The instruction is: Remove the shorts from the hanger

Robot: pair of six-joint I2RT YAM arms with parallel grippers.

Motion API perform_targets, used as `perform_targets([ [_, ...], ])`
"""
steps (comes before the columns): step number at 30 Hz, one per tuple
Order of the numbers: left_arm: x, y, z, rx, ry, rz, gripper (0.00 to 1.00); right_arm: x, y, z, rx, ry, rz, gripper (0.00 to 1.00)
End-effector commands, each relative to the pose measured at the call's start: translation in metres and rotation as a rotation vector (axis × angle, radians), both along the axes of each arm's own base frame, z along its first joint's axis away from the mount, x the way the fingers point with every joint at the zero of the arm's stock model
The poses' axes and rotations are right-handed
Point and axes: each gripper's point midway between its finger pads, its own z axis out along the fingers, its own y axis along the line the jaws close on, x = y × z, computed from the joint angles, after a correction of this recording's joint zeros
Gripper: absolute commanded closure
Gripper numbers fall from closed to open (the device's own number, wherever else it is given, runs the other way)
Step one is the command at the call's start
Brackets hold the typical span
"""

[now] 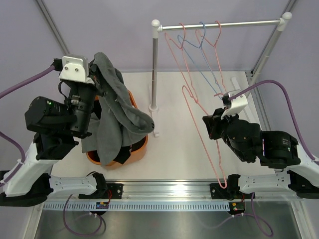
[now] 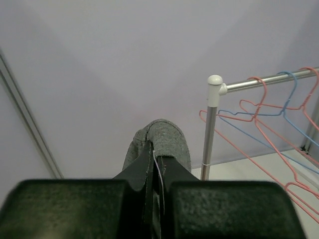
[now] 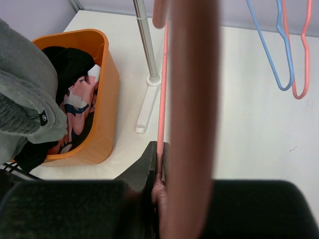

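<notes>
Grey shorts [image 1: 113,112] hang from my left gripper [image 1: 96,77], which is shut on their top edge above the orange basket [image 1: 142,145]. The left wrist view shows the grey cloth [image 2: 168,142] pinched between the closed jaws of that gripper [image 2: 155,158]. My right gripper [image 1: 207,122] is shut on the thin wire of a bare pink hanger [image 1: 198,115] that is off the rail. In the right wrist view the wire [image 3: 162,89] runs up from the gripper [image 3: 160,150]. Black shorts [image 3: 70,62] and pink printed shorts [image 3: 77,102] lie in the basket [image 3: 107,99].
A metal clothes rail [image 1: 224,24] on a white-footed pole [image 1: 154,69] stands at the back. Bare pink hangers [image 1: 172,44] and a blue hanger [image 1: 198,52] hang on it. Grey frame posts stand at the table's back corners.
</notes>
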Motion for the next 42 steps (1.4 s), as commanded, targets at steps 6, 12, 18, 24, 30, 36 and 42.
perform_targets([
  [6, 0.036, 0.054, -0.010, -0.188, 0.118, 0.184, 0.98, -0.001, 0.002, 0.002, 0.033, 0.009, -0.008, 1.00],
  [12, 0.059, 0.078, -0.127, -0.258, 0.394, 0.356, 0.91, -0.004, -0.009, 0.000, 0.035, 0.021, -0.012, 1.00],
  [18, 0.047, 0.069, -0.257, -0.534, 0.577, 0.249, 0.87, -0.010, -0.016, 0.006, 0.058, 0.016, 0.027, 1.00],
  [24, 0.021, 0.052, -0.365, -0.689, 0.745, 0.178, 0.21, -0.013, -0.019, 0.012, 0.070, 0.007, 0.060, 1.00],
  [30, 0.012, 0.048, -0.324, -0.684, 0.660, 0.063, 0.01, -0.012, -0.015, 0.030, 0.104, -0.040, 0.085, 1.00],
  [36, 0.003, 0.062, -0.255, -0.623, 0.543, 0.049, 0.01, 0.007, -0.018, 0.071, 0.113, -0.190, -0.007, 1.00],
  [42, 0.003, 0.067, -0.233, -0.583, 0.495, 0.053, 0.01, 0.042, -0.022, 0.110, 0.007, -0.256, -0.150, 1.00],
])
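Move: The left gripper holds the grey shorts high; the orange basket's middle is almost beneath it, about 48 cm down, 2 cm ahead and 6 cm left. The rack's left post stands some 15 cm ahead and 20 cm right. From the right gripper, holding an empty pink hanger, the rail is roughly 20 cm ahead, 3 cm left and 18 cm up; the hanging hangers are 17 cm ahead, 4 cm left, 8 cm up; the basket is 5 cm ahead, 52 cm left, 30 cm down. Swing the left gripper left and a little forward over the basket, then plunge it about 39 cm, tipping the fingers down and rolling its left side down, and open wide to let go of the shorts. Lift clear about 15 cm. Keep the right gripper shut on its hanger, ease it slightly right, then raise it forward towards the rail. ##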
